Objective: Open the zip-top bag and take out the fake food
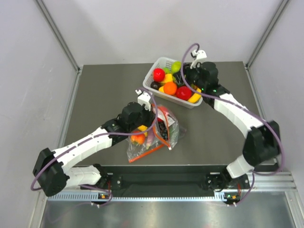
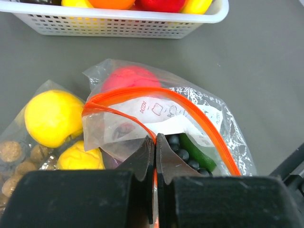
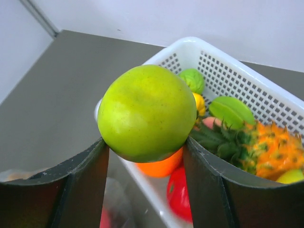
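The zip-top bag lies on the table with its orange-red zip strip spread open; in the top view the bag sits near the centre. My left gripper is shut on the near side of the strip. Inside the bag are a red apple, dark grapes and a dark-green fruit. My right gripper is shut on a light-green fake fruit and holds it above the white basket. In the top view this gripper is at the basket's far right.
A second clear bag with a yellow lemon and brown nuts lies against the left side of the zip-top bag. The white basket at the back holds several fruits, among them an orange and a red fruit.
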`<act>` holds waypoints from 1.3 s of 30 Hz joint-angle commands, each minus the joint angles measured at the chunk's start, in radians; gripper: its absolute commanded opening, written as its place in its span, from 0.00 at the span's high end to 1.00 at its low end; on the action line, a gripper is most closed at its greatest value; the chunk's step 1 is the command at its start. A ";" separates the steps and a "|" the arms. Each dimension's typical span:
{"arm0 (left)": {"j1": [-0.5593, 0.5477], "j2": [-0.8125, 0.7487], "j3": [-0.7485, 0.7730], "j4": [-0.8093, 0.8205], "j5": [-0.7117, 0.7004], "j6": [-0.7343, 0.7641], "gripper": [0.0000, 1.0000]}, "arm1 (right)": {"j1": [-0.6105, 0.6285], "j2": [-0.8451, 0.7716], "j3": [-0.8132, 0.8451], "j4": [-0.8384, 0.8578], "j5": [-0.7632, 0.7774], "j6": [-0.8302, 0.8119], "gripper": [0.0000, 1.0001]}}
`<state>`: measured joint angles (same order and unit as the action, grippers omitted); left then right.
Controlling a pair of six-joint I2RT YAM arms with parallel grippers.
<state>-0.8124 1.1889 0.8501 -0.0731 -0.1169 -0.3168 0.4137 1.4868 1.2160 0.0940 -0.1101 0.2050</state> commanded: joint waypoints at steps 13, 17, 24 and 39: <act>0.005 -0.071 -0.029 0.021 0.112 -0.008 1.00 | -0.076 0.570 0.520 0.112 -0.128 0.011 0.61; 0.004 -0.074 -0.028 0.022 0.112 0.001 1.00 | -0.079 0.607 0.543 0.084 -0.105 0.010 0.39; 0.005 -0.075 -0.029 0.021 0.112 0.012 1.00 | -0.081 0.609 0.536 0.065 -0.103 -0.006 0.16; 0.004 -0.110 0.026 0.019 0.152 0.028 1.00 | -0.081 0.150 0.212 0.167 -0.097 -0.038 0.07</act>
<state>-0.8116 1.1122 0.8253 -0.0868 0.0044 -0.3092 0.3435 1.8309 1.4582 0.1566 -0.2024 0.1791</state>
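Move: Above the near part of the basket, the right hand holds the green pear; the free spot for it at the basket's far side lies about 15 cm ahead, 4 cm left and 16 cm down. At similar depth, the red apple is some 11 cm ahead and 10 cm left, the orange 5 cm ahead and 4 cm left, the red tomato 3 cm ahead and 2 cm right. From the left hand, that spot is roughly 31 cm ahead, 9 cm right and 9 cm lower. Carrying the pear about 14 cm forward, slightly left and some 9 cm down over the fruit, the right hand stops at the basket's far side, opens its fingers wide and lets go, then backs off about 5 cm while rising as much. The left hand keeps its pinch on the open bag's orange zip edge, easing back about 2 cm. ##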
